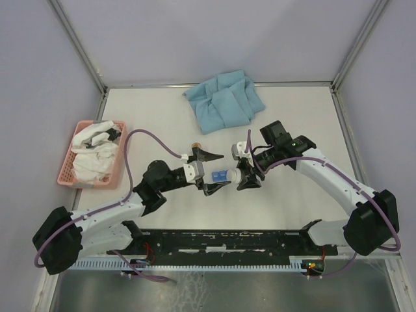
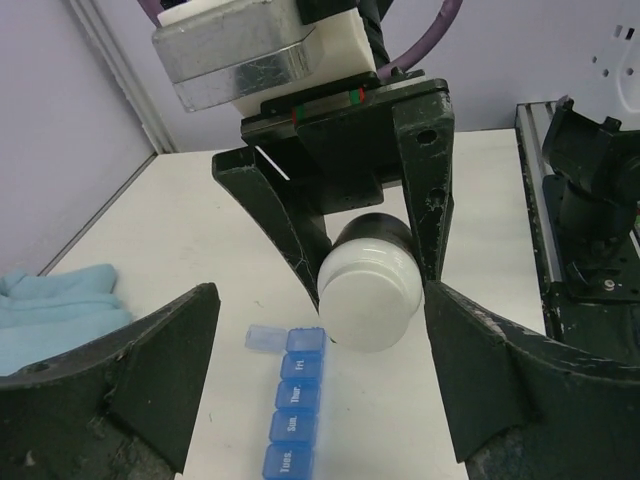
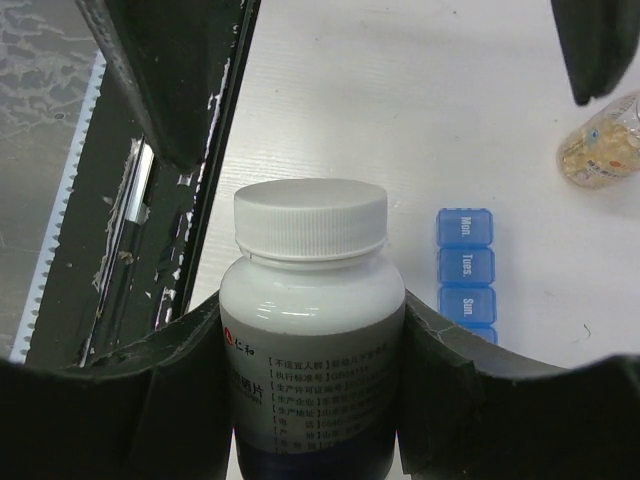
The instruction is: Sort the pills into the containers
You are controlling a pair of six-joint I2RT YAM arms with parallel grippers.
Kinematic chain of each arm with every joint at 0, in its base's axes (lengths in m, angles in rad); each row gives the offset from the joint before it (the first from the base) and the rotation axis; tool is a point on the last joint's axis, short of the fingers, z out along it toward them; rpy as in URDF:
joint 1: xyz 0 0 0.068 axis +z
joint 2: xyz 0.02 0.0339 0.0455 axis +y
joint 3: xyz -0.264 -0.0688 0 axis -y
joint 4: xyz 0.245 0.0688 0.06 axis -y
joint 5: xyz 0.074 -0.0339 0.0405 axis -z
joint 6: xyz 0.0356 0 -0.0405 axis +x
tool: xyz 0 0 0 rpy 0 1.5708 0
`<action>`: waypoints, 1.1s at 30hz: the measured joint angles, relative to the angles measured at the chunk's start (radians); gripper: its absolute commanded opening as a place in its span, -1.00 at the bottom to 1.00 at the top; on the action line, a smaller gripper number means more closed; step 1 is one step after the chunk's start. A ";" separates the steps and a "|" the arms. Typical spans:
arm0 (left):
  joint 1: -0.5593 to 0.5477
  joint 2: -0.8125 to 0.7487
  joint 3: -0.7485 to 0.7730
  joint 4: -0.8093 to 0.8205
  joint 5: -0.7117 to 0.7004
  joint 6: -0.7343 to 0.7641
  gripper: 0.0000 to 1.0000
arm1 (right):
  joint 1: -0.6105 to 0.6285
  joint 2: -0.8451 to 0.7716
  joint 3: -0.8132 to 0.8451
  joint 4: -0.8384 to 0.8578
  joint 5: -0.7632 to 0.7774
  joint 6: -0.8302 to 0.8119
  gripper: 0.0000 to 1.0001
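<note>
My right gripper (image 1: 240, 168) (image 3: 312, 325) is shut on a white pill bottle (image 3: 312, 300) (image 2: 368, 290) (image 1: 236, 174) with its white screw cap on, and holds it sideways. The cap points at my left gripper (image 1: 218, 171) (image 2: 320, 335), which is open, one finger on each side of the cap and apart from it. Under them on the table lies the blue strip of containers (image 2: 293, 405) (image 3: 465, 270) (image 1: 220, 175). In the left wrist view its far end lid (image 2: 265, 338) is flipped open and the others are closed. A small clear vial of yellowish pills (image 3: 598, 150) (image 1: 195, 144) lies just beyond.
A pink basket (image 1: 67, 164) with white cloth stands at the left edge. A light-blue cloth (image 1: 224, 101) (image 2: 50, 310) lies at the back. A black rail (image 1: 234, 240) runs along the near edge between the arm bases.
</note>
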 measured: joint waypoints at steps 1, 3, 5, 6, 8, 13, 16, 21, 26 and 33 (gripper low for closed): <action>0.010 0.016 0.014 0.000 0.020 0.000 0.69 | 0.000 0.000 0.000 0.000 0.000 -0.001 -0.99; 0.021 0.046 0.035 -0.004 0.066 0.000 0.64 | 0.000 0.000 0.000 -0.003 0.000 -0.004 -0.99; 0.021 0.067 0.046 -0.007 0.103 0.000 0.59 | 0.000 0.000 0.000 -0.006 0.000 -0.005 -0.99; 0.021 0.076 0.049 -0.008 0.119 -0.001 0.57 | 0.000 0.000 0.000 -0.007 -0.001 -0.006 -0.99; 0.021 0.090 0.050 -0.008 0.145 -0.001 0.51 | 0.000 0.000 0.000 -0.009 -0.004 -0.007 -0.99; 0.021 0.109 0.051 -0.013 0.171 -0.001 0.41 | 0.000 0.000 0.000 -0.017 -0.015 -0.013 -0.99; 0.021 0.126 0.056 -0.015 0.174 -0.001 0.34 | 0.000 0.000 0.000 -0.022 -0.016 -0.014 -0.99; 0.021 0.145 0.071 -0.020 0.175 -0.001 0.17 | 0.000 0.000 0.000 -0.022 -0.018 -0.014 -0.99; 0.021 0.156 0.075 -0.032 0.179 -0.005 -0.21 | 0.000 0.000 0.000 -0.022 -0.019 -0.014 -0.99; 0.022 0.156 0.076 -0.031 0.182 -0.047 -0.91 | 0.000 0.000 0.000 -0.024 -0.021 -0.014 -0.99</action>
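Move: The white cap of the bottle that the right gripper holds lies close to the left gripper's point, about 3 cm to its right, 1 cm back and 3 cm lower. The pill box on the table is roughly 3 cm ahead of the left gripper, 5 cm right and 20 cm below; the pill jar about 9 cm ahead, 7 cm left and 18 cm below. From the right gripper the cap is some 3 cm left, 4 cm up and level fore and aft. Bring the left gripper down about 3 cm and some 2 cm to the right onto the bottle's white cap, swinging the fingers about 10 degrees clockwise and tipping them slightly down. Close them from wide open to roughly half as you go, until both fingertips pinch the cap's sides. Keep the right gripper almost still, still clasping the bottle. ##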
